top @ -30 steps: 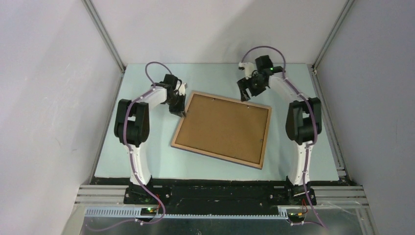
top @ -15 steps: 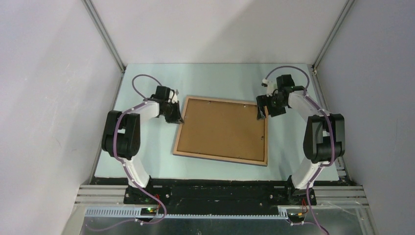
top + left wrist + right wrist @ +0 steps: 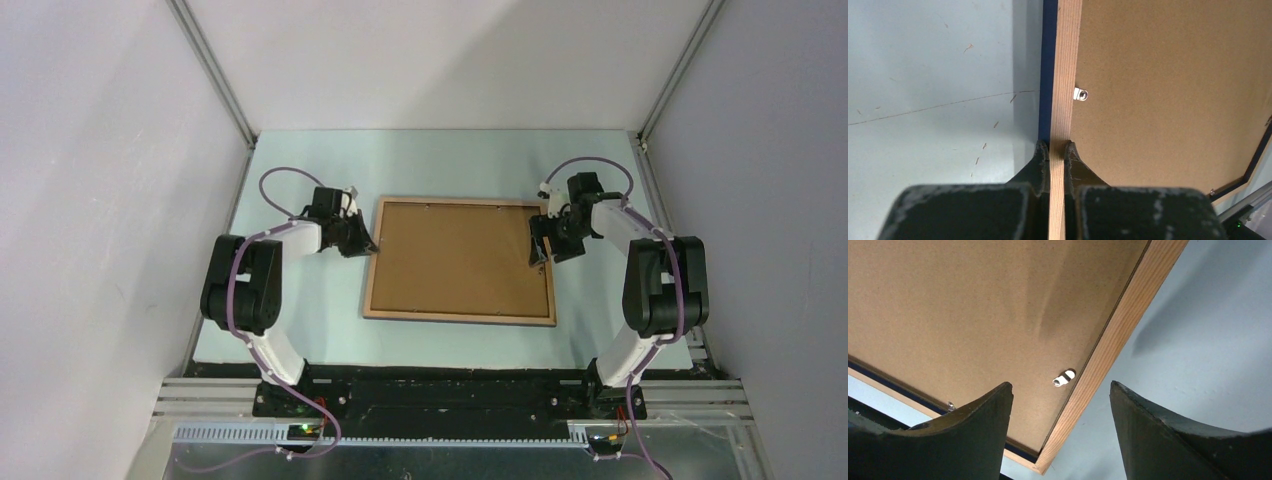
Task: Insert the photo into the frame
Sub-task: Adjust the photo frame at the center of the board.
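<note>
The frame [image 3: 458, 319] lies back side up in the middle of the table, with the brown backing board [image 3: 460, 255] set in it. The photo is hidden. My left gripper [image 3: 368, 243] is shut on the frame's left wooden border [image 3: 1068, 75], one finger on each side, and the blue front edge shows beside it. My right gripper [image 3: 538, 245] is open above the frame's right border [image 3: 1128, 315] near its middle, holding nothing. In the right wrist view its fingers straddle a small metal tab [image 3: 1064, 378] and the border.
Another metal tab [image 3: 1080, 94] sits on the backing board [image 3: 1168, 90] by the left border. The pale green table [image 3: 300, 320] is enclosed by white walls left, back and right. Both arm bases stand at the near edge.
The frame has turned from skewed to square with the table, still held on its left border by my left gripper. My right gripper has come down from the back to the frame's right edge.
</note>
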Available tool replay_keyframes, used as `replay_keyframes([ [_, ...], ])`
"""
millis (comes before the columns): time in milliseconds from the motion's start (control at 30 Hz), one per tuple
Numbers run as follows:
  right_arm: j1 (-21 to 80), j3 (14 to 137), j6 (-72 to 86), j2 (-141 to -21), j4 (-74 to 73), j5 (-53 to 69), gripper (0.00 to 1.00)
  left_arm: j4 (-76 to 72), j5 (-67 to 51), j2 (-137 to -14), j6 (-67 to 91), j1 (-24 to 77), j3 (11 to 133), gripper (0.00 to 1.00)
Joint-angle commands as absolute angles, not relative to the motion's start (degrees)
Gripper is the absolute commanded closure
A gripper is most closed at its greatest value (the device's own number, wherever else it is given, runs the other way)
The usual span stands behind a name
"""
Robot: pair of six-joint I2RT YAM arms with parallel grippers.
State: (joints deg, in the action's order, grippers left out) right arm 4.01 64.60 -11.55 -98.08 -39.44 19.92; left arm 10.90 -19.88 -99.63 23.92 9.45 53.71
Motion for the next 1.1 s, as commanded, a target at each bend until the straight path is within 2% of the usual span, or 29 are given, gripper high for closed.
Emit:
replay_keyframes([
  [0, 3.3, 64.78, -11.06, -99.33, -38.32, 21.83, 0.26, 12.85, -23.05, -101.75, 28.06, 10.11, 50.02, 1.0],
  [133, 2.83, 64.73, -10.93, -100.38, -38.06, 21.55, 0.33, 12.34, -23.6, -101.82, 28.25, 10.11, 49.91, 1.0],
  [1067, 3.09, 64.82, -10.75, -104.21, -35.9, 16.91, 0.6, 12.27, -24.39, -102.53, 27.26, 9.95, 50.91, 1.0],
])
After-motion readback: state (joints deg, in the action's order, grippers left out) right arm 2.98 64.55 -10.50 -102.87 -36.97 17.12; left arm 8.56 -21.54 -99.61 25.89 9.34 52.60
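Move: The right hand, empty and open, hovers just inside the frame's right rail. The nearest stretch of rail is about 2 cm to its right, level fore and aft and some 3 cm below. A metal clip sits almost straight under the hand, roughly 4 cm down, and the frame's near right corner is about 14 cm back and 2 cm right. The left hand already grips the left rail; from it, that right rail stretch is about 41 cm right and 3 cm back. The left hand keeps the left rail pinched and shifts only about half a centimetre right, then holds still. The right hand sinks some 2.5 cm and eases about 1 cm right, bringing its fingers astride the right rail, one inside beside the clip and one outside. Its fingers close by nearly half on the way but still show a gap around the rail. ##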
